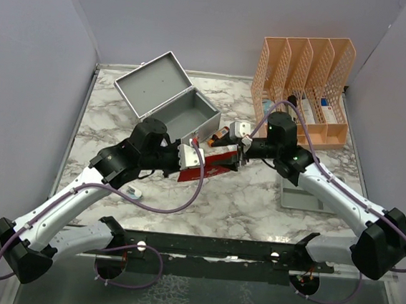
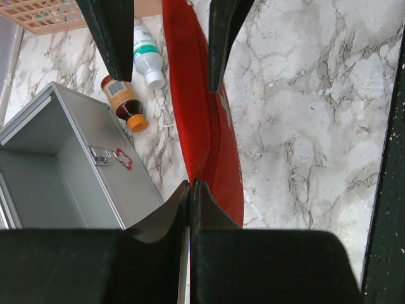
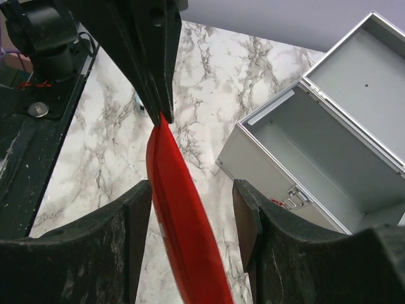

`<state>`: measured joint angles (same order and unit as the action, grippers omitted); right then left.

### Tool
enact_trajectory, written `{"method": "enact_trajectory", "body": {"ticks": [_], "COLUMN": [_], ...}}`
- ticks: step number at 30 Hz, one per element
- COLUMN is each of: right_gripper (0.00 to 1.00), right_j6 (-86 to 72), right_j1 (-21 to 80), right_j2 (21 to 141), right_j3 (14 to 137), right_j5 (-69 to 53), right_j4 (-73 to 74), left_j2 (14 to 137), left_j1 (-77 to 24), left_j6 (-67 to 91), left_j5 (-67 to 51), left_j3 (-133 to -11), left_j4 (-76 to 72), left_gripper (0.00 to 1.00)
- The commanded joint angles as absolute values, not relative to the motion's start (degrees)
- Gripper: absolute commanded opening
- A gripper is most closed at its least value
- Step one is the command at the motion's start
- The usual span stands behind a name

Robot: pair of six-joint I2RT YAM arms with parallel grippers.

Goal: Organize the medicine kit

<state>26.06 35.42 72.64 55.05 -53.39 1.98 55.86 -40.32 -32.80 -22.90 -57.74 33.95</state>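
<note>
The medicine kit stands open at the back left, its lid tipped back and its inside bare; it also shows in the wrist views. A flat red pouch hangs on edge above the marble in front of the kit. My left gripper is shut on one end of the red pouch. My right gripper is open and straddles the other end of the pouch, which lies close to one finger and clear of the other.
An orange mesh organizer with boxes stands at the back right. A brown bottle and a white bottle lie beside the kit. There is a shallow grey tray under the right arm and a small white object by the left arm.
</note>
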Motion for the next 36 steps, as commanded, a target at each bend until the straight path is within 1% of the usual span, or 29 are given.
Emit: {"method": "enact_trajectory", "body": {"ticks": [1,9,13,19,20,22,23,25,26,27,29,30,31,32,36], "right_gripper": [0.55,0.50,0.44,0.24,0.19,0.03,0.01,0.01,0.01,0.01,0.01,0.01,0.01,0.01,0.01], "right_j6": [28.61,33.14,32.03,29.39,28.93,28.32,27.52,27.06,27.19,27.22,27.15,27.34,27.56,27.78,29.08], "right_j1": [36.03,37.88,38.05,38.13,38.21,38.23,38.23,38.23,38.23,38.17,38.22,38.19,38.15,38.15,38.14], "right_j2": [75.03,76.71,77.57,79.98,80.11,79.94,79.60,78.06,76.93,75.64,73.34,72.53,71.98,71.70,70.78], "right_j3": [57.79,59.15,59.42,61.30,61.40,61.56,61.40,60.32,59.38,58.28,56.46,56.46,56.66,57.02,57.72], "right_j5": [-55.76,-58.20,-57.43,-54.59,-54.25,-53.15,-51.90,-50.01,-49.62,-49.58,-50.05,-50.58,-51.16,-51.76,-55.12], "right_j4": [3.19,12.35,14.19,15.15,14.84,13.71,12.58,9.29,7.34,5.15,2.36,2.26,2.51,3.10,5.26], "left_j2": [54.07,54.17,53.69,51.79,51.45,51.03,50.91,50.58,50.40,50.12,49.38,48.97,48.54,47.96,45.26], "left_j1": [-40.95,-41.13,-41.21,-41.22,-41.22,-41.22,-41.19,-41.22,-41.22,-41.22,-41.22,-41.18,-41.22,-41.22,-41.22], "left_j6": [-36.63,-36.11,-35.62,-35.23,-35.09,-33.77,-32.03,-27.61,-25.27,-23.53,-22.16,-21.55,-20.36,-19.26,-16.16], "left_j5": [-22.81,-23.29,-24.33,-25.03,-25.19,-25.13,-24.61,-23.70,-23.80,-24.75,-28.11,-29.23,-29.82,-30.39,-32.56], "left_j3": [-58.72,-58.88,-58.71,-58.00,-57.80,-57.22,-56.88,-56.20,-55.72,-54.88,-52.67,-51.56,-50.00,-49.00,-45.25], "left_j4": [33.67,33.75,33.79,33.75,33.71,33.43,32.87,31.44,30.84,30.24,29.29,28.34,27.03,25.41,18.19], "left_gripper": [0.00,0.00,0.00,0.00,0.00,0.00,0.06,0.31,0.39,0.46,0.53,0.64,0.68,0.69,0.69]}}
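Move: The left hand still pinches the red first aid pouch by its left end; the pouch's middle lies about 8 cm to that hand's right, 3 cm ahead and 4 cm lower. From the right hand, whose open fingers already straddle the pouch, its middle is some 4 cm back, 3 cm left and 4 cm below. The brown bottle lies about 14 cm ahead of the right hand, 1 cm to its right, the white bottle 12 cm ahead and 8 cm right, and the grey box 16 cm ahead and 14 cm left, all roughly 15 cm lower. With the left hand holding the pouch nearly still, the right hand sinks about 3.5 cm over it, easing some 2 cm back, and shuts its fingers on the pouch's upper edge, then rises about 3 cm with that pinch kept. Just as the right fingers are shut, the left ones open to about two thirds and let go of the pouch end, and the left hand backs off some 3 cm towards its base, dipping at the last. ##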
